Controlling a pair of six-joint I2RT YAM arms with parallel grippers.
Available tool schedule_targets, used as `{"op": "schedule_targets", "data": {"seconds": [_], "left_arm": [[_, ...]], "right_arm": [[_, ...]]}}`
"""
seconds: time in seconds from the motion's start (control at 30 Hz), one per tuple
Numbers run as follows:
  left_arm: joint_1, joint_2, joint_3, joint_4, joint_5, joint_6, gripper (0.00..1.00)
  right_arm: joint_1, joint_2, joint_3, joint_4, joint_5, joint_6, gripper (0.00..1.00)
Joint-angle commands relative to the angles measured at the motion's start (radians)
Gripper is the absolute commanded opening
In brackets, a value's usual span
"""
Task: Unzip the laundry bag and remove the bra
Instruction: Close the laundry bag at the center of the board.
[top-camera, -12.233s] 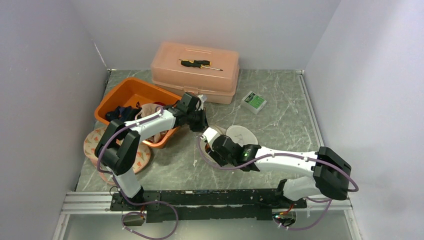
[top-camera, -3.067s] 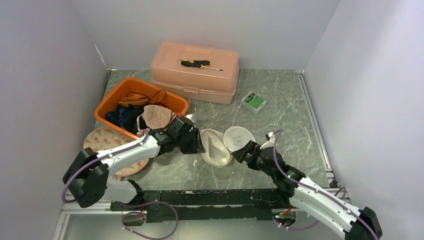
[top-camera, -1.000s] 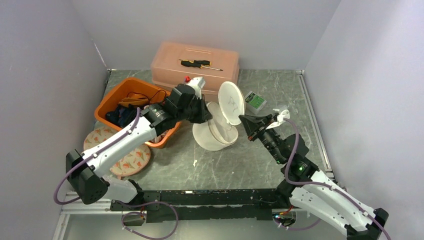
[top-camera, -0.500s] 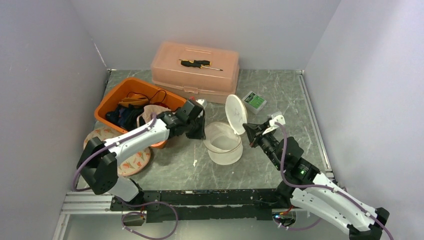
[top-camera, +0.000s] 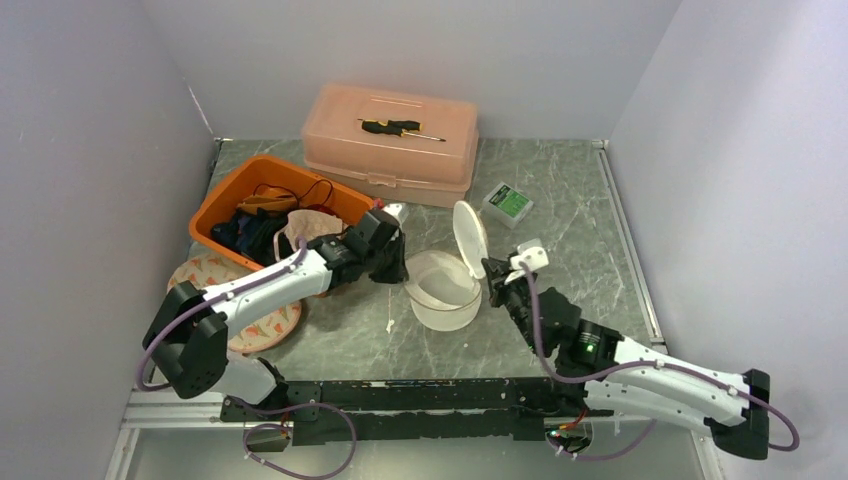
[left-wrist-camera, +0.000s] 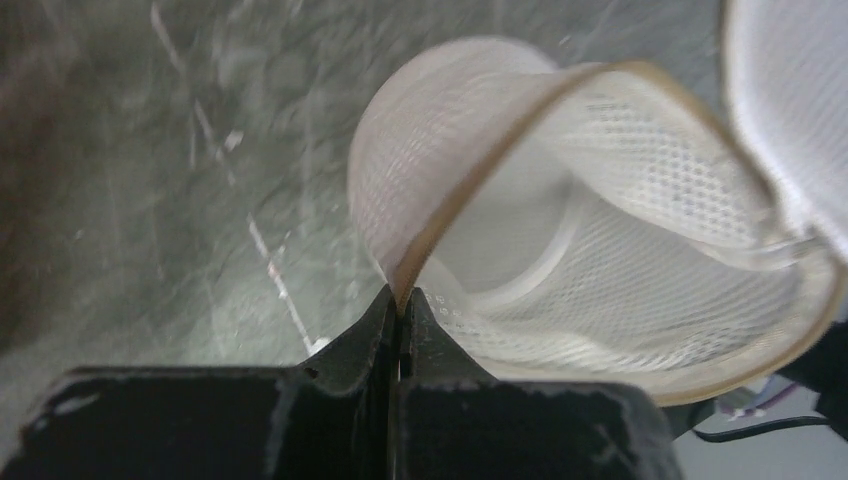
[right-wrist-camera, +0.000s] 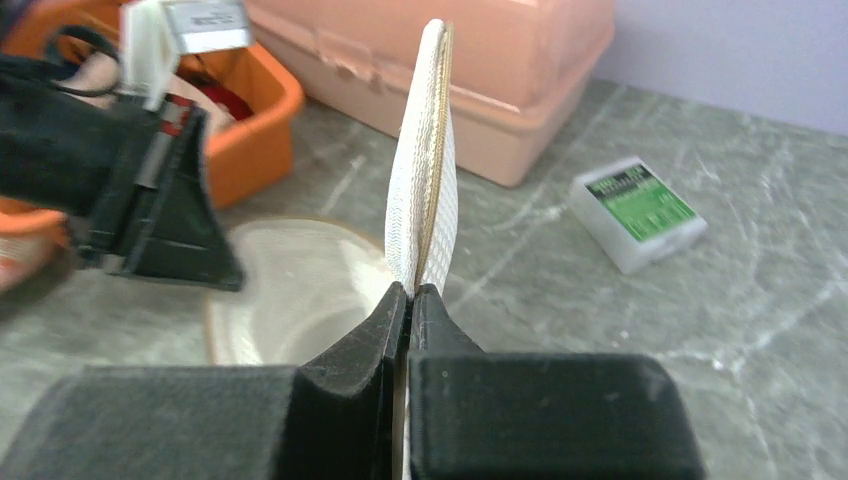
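The laundry bag (top-camera: 440, 292) is a round white mesh tub that stands unzipped on the table. Its lid (top-camera: 466, 235) is turned upright at the right side. My left gripper (top-camera: 402, 268) is shut on the tan rim (left-wrist-camera: 520, 120) at the bag's left side, seen close in the left wrist view (left-wrist-camera: 402, 298). My right gripper (top-camera: 490, 270) is shut on the lower edge of the lid (right-wrist-camera: 425, 160), its fingertips meeting on it (right-wrist-camera: 410, 290). The inside of the bag shows only mesh. A beige bra (top-camera: 312, 228) lies on the clothes in the orange bin (top-camera: 250, 185).
A peach toolbox (top-camera: 390, 140) with a screwdriver (top-camera: 400, 127) on top stands at the back. A small green and white box (top-camera: 507, 203) lies right of it. A patterned round mat (top-camera: 255, 322) sits under the bin's near corner. Walls close in left, back and right.
Both grippers have come up, the right one with the lid, while the bag still rests on the table. The lid is now upright.
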Motion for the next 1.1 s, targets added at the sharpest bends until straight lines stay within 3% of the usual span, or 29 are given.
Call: {"op": "schedule_targets", "data": {"seconds": [0.0,0.2,0.33,0.4,0.5,0.6,0.83,1.07], "left_arm": [[0.002,-0.022,-0.029,0.021,-0.012,-0.033,0.03],[0.002,-0.073,-0.023,-0.007,-0.012,-0.046,0.03],[0.002,-0.106,-0.018,-0.021,-0.012,-0.051,0.07],[0.002,-0.116,-0.002,-0.034,-0.012,-0.049,0.21],[0.002,-0.126,0.045,-0.076,-0.012,-0.043,0.6],[0.002,-0.143,0.111,-0.114,-0.012,-0.059,0.77],[0.004,-0.126,0.31,-0.183,-0.012,-0.267,0.93],[0.004,0.035,0.552,-0.288,0.027,-0.44,0.94]], "right_arm": [[0.06,0.057,-0.026,0.097,0.259,-0.028,0.0],[0.103,0.102,-0.035,0.186,0.372,-0.075,0.0],[0.113,0.091,-0.029,0.225,0.361,-0.156,0.0],[0.123,0.076,-0.029,0.258,0.326,-0.205,0.0],[0.123,0.078,-0.009,0.245,0.295,-0.233,0.0],[0.126,0.078,-0.01,0.231,0.27,-0.235,0.0],[0.137,0.071,-0.043,0.273,0.241,-0.266,0.0],[0.145,0.098,-0.039,0.282,0.253,-0.286,0.0]]}}
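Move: The left hand has the open laundry bag's left rim between its fingertips. The bag's middle is about 8 cm to its right, level with it fore and aft, and 6 cm below. The raised lid is some 13 cm right, 6 cm ahead and 6 cm higher. The orange bin is roughly 18 cm ahead and 25 cm left, some 8 cm lower. From the right hand, which holds the lid, the bag lies about 8 cm left, 2 cm ahead and 13 cm below. The left fingers let go of the bag's rim: the hand first sinks about 2.5 cm with a small draw back and left, then spreads its fingers wide and climbs away from the rim to some 18 cm above its start, rolling about 20 degrees, left side down. The right hand keeps its pinch on the lid, dipping about 3 cm and coming back up while its wrist turns slightly clockwise. ##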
